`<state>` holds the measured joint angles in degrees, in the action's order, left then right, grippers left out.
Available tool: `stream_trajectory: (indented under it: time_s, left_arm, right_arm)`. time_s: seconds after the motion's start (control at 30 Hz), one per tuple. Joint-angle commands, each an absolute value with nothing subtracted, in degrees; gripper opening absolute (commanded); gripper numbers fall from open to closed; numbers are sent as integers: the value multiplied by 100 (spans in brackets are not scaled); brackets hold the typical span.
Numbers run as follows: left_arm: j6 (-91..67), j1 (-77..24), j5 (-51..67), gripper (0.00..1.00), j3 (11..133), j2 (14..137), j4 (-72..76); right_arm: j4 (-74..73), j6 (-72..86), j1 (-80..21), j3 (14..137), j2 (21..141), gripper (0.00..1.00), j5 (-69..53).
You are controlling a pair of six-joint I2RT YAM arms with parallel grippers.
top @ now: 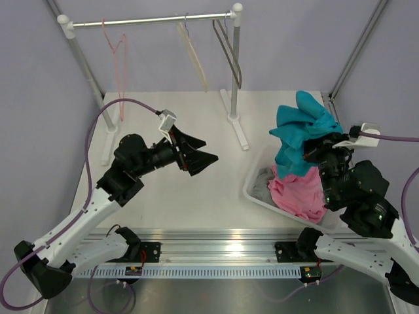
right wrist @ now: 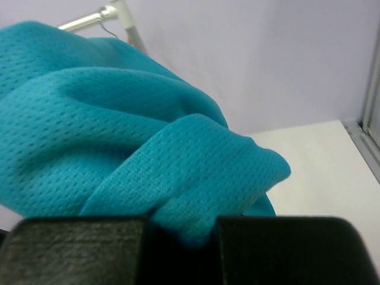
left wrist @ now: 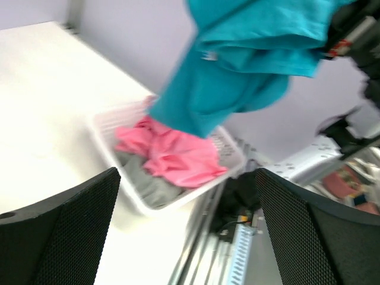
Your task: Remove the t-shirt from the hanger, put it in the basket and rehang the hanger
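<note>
The teal t-shirt (top: 302, 127) hangs crumpled from my right gripper (top: 315, 149), above the white basket (top: 256, 191). My right gripper (right wrist: 181, 237) is shut on a fold of the t-shirt (right wrist: 119, 130), which fills most of that view. The thin pink hanger (top: 118, 47) hangs bare on the rail at the back left, apart from the shirt. My left gripper (top: 200, 154) is open and empty, held above the middle of the table and pointing towards the basket. In the left wrist view my left gripper (left wrist: 187, 237) frames the t-shirt (left wrist: 249, 59) over the basket (left wrist: 105, 132).
The basket holds a pink garment (top: 300, 193) and a grey one (top: 263, 183). A cream hanger (top: 193, 52) and a thicker grey hanger (top: 229, 55) hang on the rail (top: 150, 21). The rack's white post (top: 234, 72) stands behind the table's middle.
</note>
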<state>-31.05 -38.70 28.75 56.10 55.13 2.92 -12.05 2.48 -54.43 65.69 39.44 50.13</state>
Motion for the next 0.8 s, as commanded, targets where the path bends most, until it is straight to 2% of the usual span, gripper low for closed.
stream_trajectory:
  time_s: [0.0, 0.23, 0.43, 0.53, 0.67, 0.77]
  left_arm:
    - [-2382, -3894, 1750, 99, 5047, 5282, -219]
    - [-2531, -3894, 1627, 99, 4017, 4755, 316]
    - [-2707, -3902, 1399, 99, 3473, 4500, 474]
    - [-2628, -3902, 1161, 99, 3165, 4377, 519]
    - [-2637, -3902, 1055, 99, 3120, 4351, 501]
    - [-2637, -3902, 1064, 99, 3129, 4333, 457]
  right_arm:
    - [-3075, 1667, -5405, 6171, 3762, 0, 5773]
    - [-2847, 2960, -5300, 4651, 4016, 0, 5538]
    - [-2391, 4120, -3921, 3850, 5149, 0, 4009]
    - [-2479, 5226, -3885, 3474, 5580, 0, 4078]
    - [-1847, 6115, -3876, 2726, 5756, 0, 3867]
    - [-1933, 6661, -3876, 2611, 5950, 0, 4138]
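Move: In the right gripper the teal t-shirt is already held high over the laundry basket, whose middle is about 40 cm below that hand and 8 cm to its right, neither ahead nor back. The grey cloth in the basket lies some 42 cm below the hand, 5 cm left and 1 cm back; the pink cloth is about 10 cm right and 2 cm back, equally low. From the open left hand, the basket is roughly 35 cm right, 2 cm ahead and 32 cm below. Sinking fast and almost straight down, about 37 cm, the right hand carries the bunched t-shirt into the left half of the basket, tipping its fingers some 45 degrees downward and turning a little clockwise while keeping its grip. The left hand, empty and open, drops about 16 cm and eases 5 cm left, away from the basket. ##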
